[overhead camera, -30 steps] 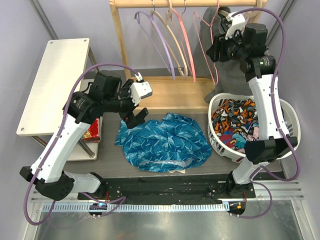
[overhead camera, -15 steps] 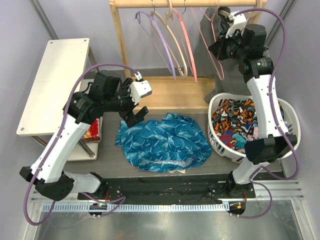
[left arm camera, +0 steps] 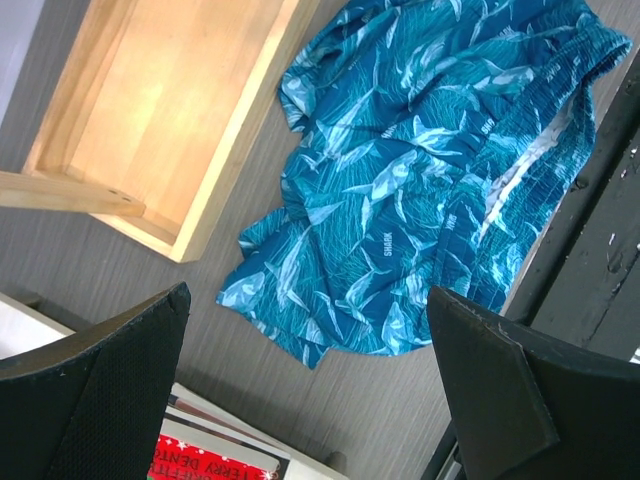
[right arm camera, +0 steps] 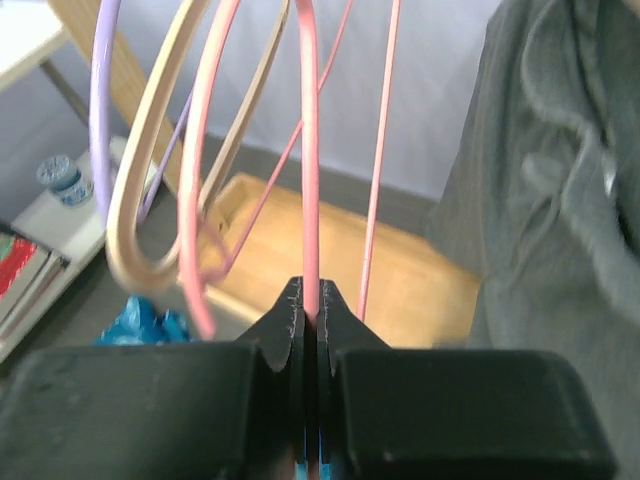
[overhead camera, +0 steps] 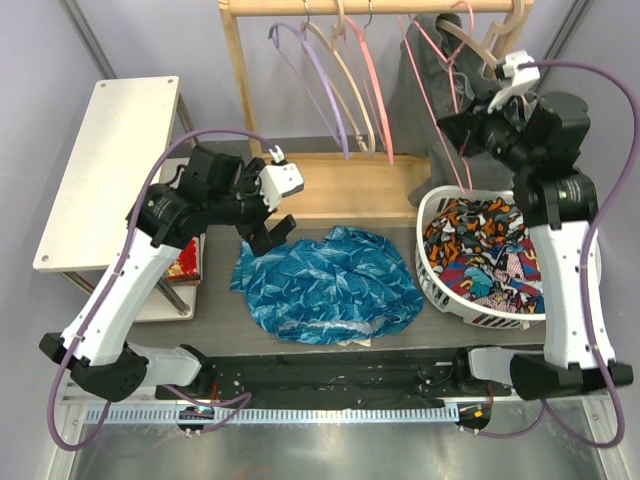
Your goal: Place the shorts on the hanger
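Observation:
The shorts (overhead camera: 325, 280) lie crumpled on the dark table between the arms, blue with a lighter teal print; the left wrist view shows the shorts (left arm camera: 420, 160) too. My left gripper (overhead camera: 270, 225) hovers over their left edge, open and empty (left arm camera: 308, 330). At the rack's right end, my right gripper (overhead camera: 457, 128) is shut on the hanger (overhead camera: 425, 55), a thin pink wire one. In the right wrist view the hanger wire (right arm camera: 308, 150) runs straight up from between the closed tips of my right gripper (right arm camera: 311, 295).
The wooden rail (overhead camera: 380, 7) carries purple, beige and salmon hangers (overhead camera: 345, 90), a wooden hanger (overhead camera: 490, 40) and a grey garment (overhead camera: 420, 110). A white basket (overhead camera: 432, 280) of patterned clothes stands right. A white shelf (overhead camera: 110, 170) with books stands left. The rack's wooden base (overhead camera: 350, 195) lies behind the shorts.
My right gripper has shut on the pink wire hanger and moved right and nearer, lifting the hanger off the rail. The left arm and the shorts have not moved.

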Controlling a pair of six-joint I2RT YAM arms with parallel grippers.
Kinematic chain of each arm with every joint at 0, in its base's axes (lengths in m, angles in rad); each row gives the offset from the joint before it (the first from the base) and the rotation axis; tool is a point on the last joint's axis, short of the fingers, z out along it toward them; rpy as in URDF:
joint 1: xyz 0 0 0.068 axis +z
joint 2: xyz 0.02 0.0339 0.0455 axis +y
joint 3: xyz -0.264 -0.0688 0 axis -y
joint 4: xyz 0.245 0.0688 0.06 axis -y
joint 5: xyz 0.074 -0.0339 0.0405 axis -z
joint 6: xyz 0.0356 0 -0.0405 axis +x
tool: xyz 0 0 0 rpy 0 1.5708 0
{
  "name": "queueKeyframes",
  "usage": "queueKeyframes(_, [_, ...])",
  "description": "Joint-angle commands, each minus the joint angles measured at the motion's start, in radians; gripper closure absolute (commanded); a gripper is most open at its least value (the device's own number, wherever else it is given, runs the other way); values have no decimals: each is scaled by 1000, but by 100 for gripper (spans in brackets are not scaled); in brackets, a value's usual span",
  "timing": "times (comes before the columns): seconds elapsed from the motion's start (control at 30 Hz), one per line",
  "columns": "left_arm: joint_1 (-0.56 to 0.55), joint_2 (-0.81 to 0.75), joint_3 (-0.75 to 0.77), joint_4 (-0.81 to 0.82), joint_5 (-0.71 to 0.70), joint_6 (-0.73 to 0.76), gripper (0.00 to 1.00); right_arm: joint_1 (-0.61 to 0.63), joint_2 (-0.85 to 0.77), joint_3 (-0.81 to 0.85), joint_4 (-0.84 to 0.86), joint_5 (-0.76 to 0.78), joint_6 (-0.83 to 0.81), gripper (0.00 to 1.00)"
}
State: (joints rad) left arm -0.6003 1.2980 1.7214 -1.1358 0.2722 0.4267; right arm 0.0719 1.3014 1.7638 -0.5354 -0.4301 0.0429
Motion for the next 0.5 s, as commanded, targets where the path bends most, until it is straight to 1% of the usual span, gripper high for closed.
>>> queueKeyframes(0.0, [0, -3, -9, -32, 34, 11, 0, -1, -154, -143, -163, 19, -38, 99])
queueKeyframes(0.13, [0, -22, -55, -18, 85, -28, 0, -1, -342, -315, -322, 43, -174, 99])
queueKeyframes(0.17, [0, -26, -87, -10, 94, -38, 0, 0, -375, -346, -351, 50, -233, 99])
queueKeyframes(0.2, [0, -34, -106, 10, 101, -51, 0, 0, -399, -393, -421, 47, -273, 99])
queueKeyframes(0.23, [0, -43, -146, 25, 99, -90, 0, -1, -439, -411, -460, 44, -302, 99])
queueKeyframes(0.3, [0, -51, -189, 68, 85, -140, 0, 0, -468, -451, -539, 51, -371, 99])
queueKeyframes(0.37, [0, -80, -264, 103, 91, -172, 0, -1, -490, -466, -609, 51, -420, 99])
queueKeyframes(0.4, [0, -95, -293, 154, 93, -177, 0, -1, -496, -471, -632, 33, -483, 99])
queueKeyframes(0.43, [0, -115, -362, 186, 96, -184, 0, 0, -498, -474, -662, 16, -535, 99])
queueKeyframes(0.47, [0, -167, -400, 217, 101, -192, 0, 0, -499, -475, -726, -7, -579, 99])
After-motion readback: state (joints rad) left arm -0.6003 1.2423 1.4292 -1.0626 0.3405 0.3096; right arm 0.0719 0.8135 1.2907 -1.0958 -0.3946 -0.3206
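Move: My right hand already pinches the pink hanger. The blue shorts lie about 25 cm to its left, 12 cm back and 45 cm below; the basket is some 14 cm right, 8 cm back and 37 cm lower, and the other hangers about 15 cm left and 12 cm ahead. From my open left hand the shorts are about 13 cm right, 1 cm ahead and 32 cm below; the rack's wooden base is 14 cm right, 24 cm ahead and 32 cm below. I keep the pink hanger pinched in my right hand and swing it quickly back and down, about 17 cm each way, away from the rack and towards the shorts' level, tipping the fingers down some 20 degrees and rolling the hand's left side down about as much. My left hand, wide open and empty, sinks about 8 cm towards the shorts, easing slightly back and tipping down. ##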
